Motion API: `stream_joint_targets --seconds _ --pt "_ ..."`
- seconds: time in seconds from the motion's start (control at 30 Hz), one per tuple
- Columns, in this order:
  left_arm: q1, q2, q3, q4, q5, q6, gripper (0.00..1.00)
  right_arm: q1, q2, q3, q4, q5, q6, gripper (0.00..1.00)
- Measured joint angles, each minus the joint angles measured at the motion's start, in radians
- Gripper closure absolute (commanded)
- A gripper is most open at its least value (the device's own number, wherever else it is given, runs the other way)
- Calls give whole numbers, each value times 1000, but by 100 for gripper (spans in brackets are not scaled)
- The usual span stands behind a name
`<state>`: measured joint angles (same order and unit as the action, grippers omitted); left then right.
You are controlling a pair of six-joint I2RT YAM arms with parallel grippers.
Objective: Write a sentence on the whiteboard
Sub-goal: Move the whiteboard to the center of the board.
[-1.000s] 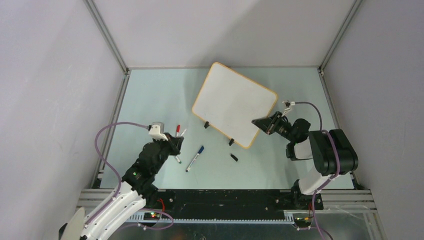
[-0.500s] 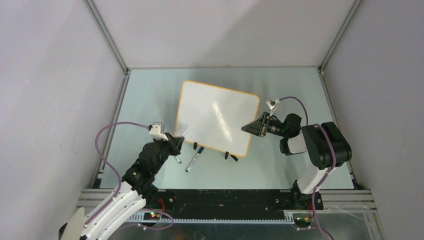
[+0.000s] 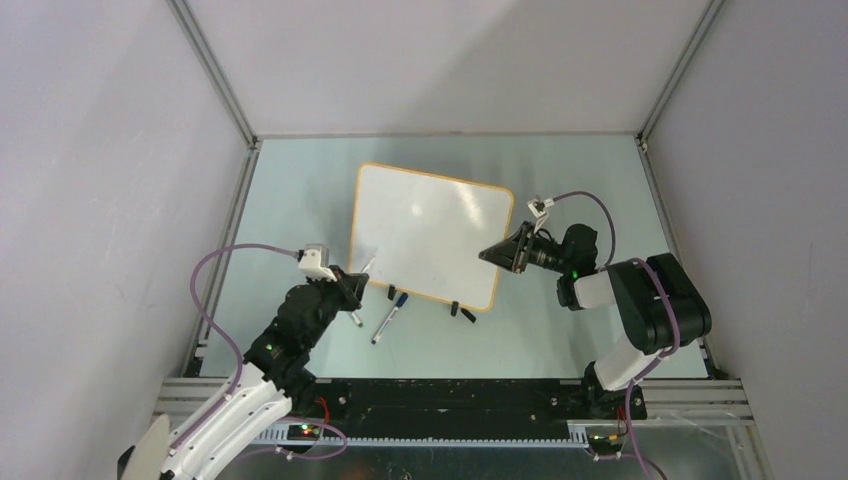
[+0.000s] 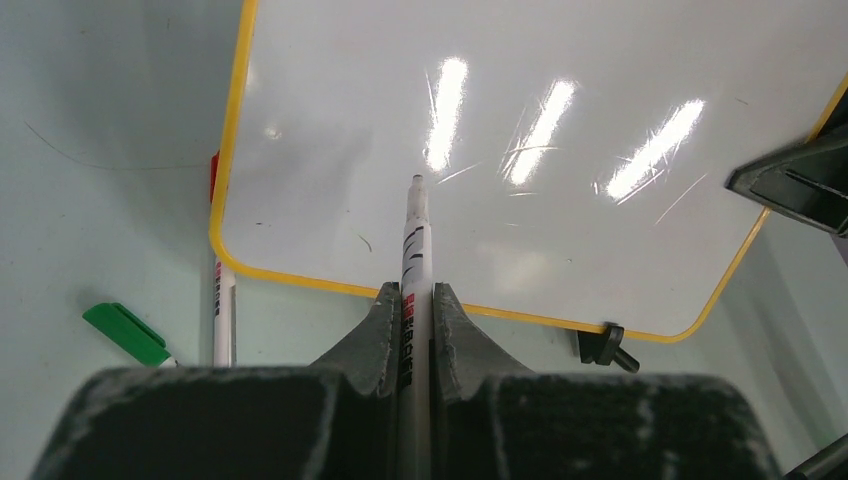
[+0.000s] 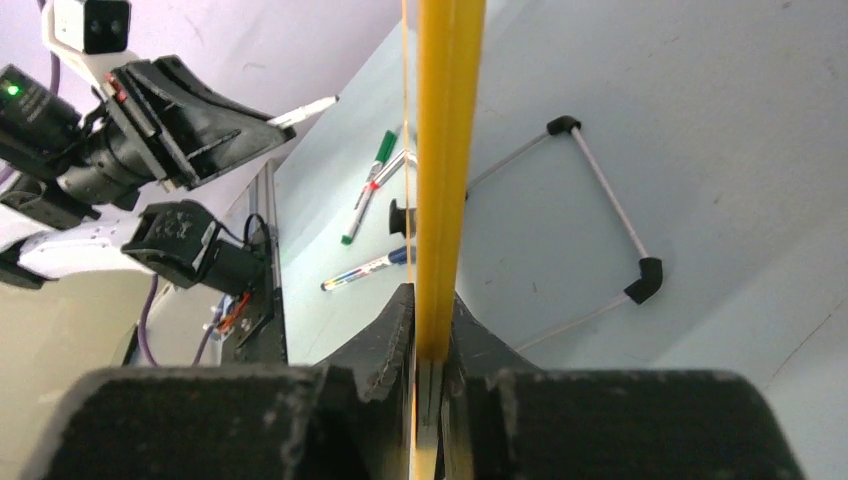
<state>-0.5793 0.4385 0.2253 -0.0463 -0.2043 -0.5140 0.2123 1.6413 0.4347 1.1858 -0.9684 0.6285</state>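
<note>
The whiteboard (image 3: 425, 235) lies near the table's middle, glossy white with an orange-yellow rim (image 4: 232, 150). Its face is blank and no sentence shows on it. My left gripper (image 3: 350, 290) is shut on a white marker (image 4: 413, 260). The marker's tip (image 4: 416, 181) points over the board's near left part; I cannot tell whether it touches. My right gripper (image 3: 497, 252) is shut on the board's right edge, and the rim (image 5: 440, 150) runs edge-on between its fingers. The left gripper (image 5: 180, 120) with its marker shows across the board in the right wrist view.
A blue-capped marker (image 3: 388, 318) lies at the board's near edge. A green-capped marker (image 4: 125, 333) and a red-lettered white one (image 4: 222, 300) lie by the board's near left corner, the white one partly under it. Black clip feet (image 3: 455, 310) stick out along the near rim.
The right gripper has swung the whiteboard left from the back right and turned it squarer to the arms; it now covers part of the loose markers. The left arm has stayed still.
</note>
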Motion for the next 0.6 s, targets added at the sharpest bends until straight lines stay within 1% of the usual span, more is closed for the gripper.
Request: stream_joint_targets --seconds 0.07,0.1,0.13,0.17,0.23,0.27,0.3,0.33,0.37,0.4,0.47,0.57,0.6 --pt "0 0 0 0 0 0 100 4 -10 0 -13 15 -18 87" --pt "0 0 0 0 0 0 100 4 -11 0 -16 23 -27 87" --pt "0 0 0 0 1 0 100 3 -11 0 -22 23 -28 84" --pt "0 0 0 0 1 0 100 2 -11 0 -26 21 -26 69" --pt "0 0 0 0 2 0 100 0 -11 0 -27 23 -17 61" --pt "0 0 0 0 2 0 100 -3 -9 0 -27 25 -16 60" --pt "0 0 0 0 2 0 100 -8 -8 0 -27 26 -15 56" --pt "0 0 0 0 2 0 100 -16 -8 0 -27 30 -13 46" --pt "0 0 0 0 2 0 100 -19 -8 0 -27 32 -11 41" --pt "0 0 0 0 2 0 100 -24 -8 0 -27 35 -6 33" --pt "0 0 0 0 2 0 100 -29 -8 0 -31 42 -1 23" --pt "0 0 0 0 2 0 100 -29 -8 0 -34 47 0 17" --pt "0 0 0 0 2 0 100 -29 -9 0 -37 48 0 13"
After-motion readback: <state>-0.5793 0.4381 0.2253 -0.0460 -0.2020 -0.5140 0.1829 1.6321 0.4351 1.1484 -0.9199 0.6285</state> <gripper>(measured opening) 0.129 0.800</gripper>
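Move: The right hand has the whiteboard's right edge between its shut fingers; the board's middle lies some 13 cm to its left and 4 cm ahead, at nearly the same height. On the table about 12 cm below, the black cap is some 11 cm back and 3 cm left, and the blue marker 10 cm back and 20 cm left. From the left hand, which holds the uncapped marker, the board's middle is roughly 14 cm right and 11 cm ahead, near level. Drifting only about 1 cm forward and as much to its right, at almost unchanged height, the right hand spreads its fingers from nearly shut to wide open and lets go of the whiteboard's right edge. The wrist turns hardly at all, some 5 degrees clockwise, and the opened fingers remain either side of the edge. ##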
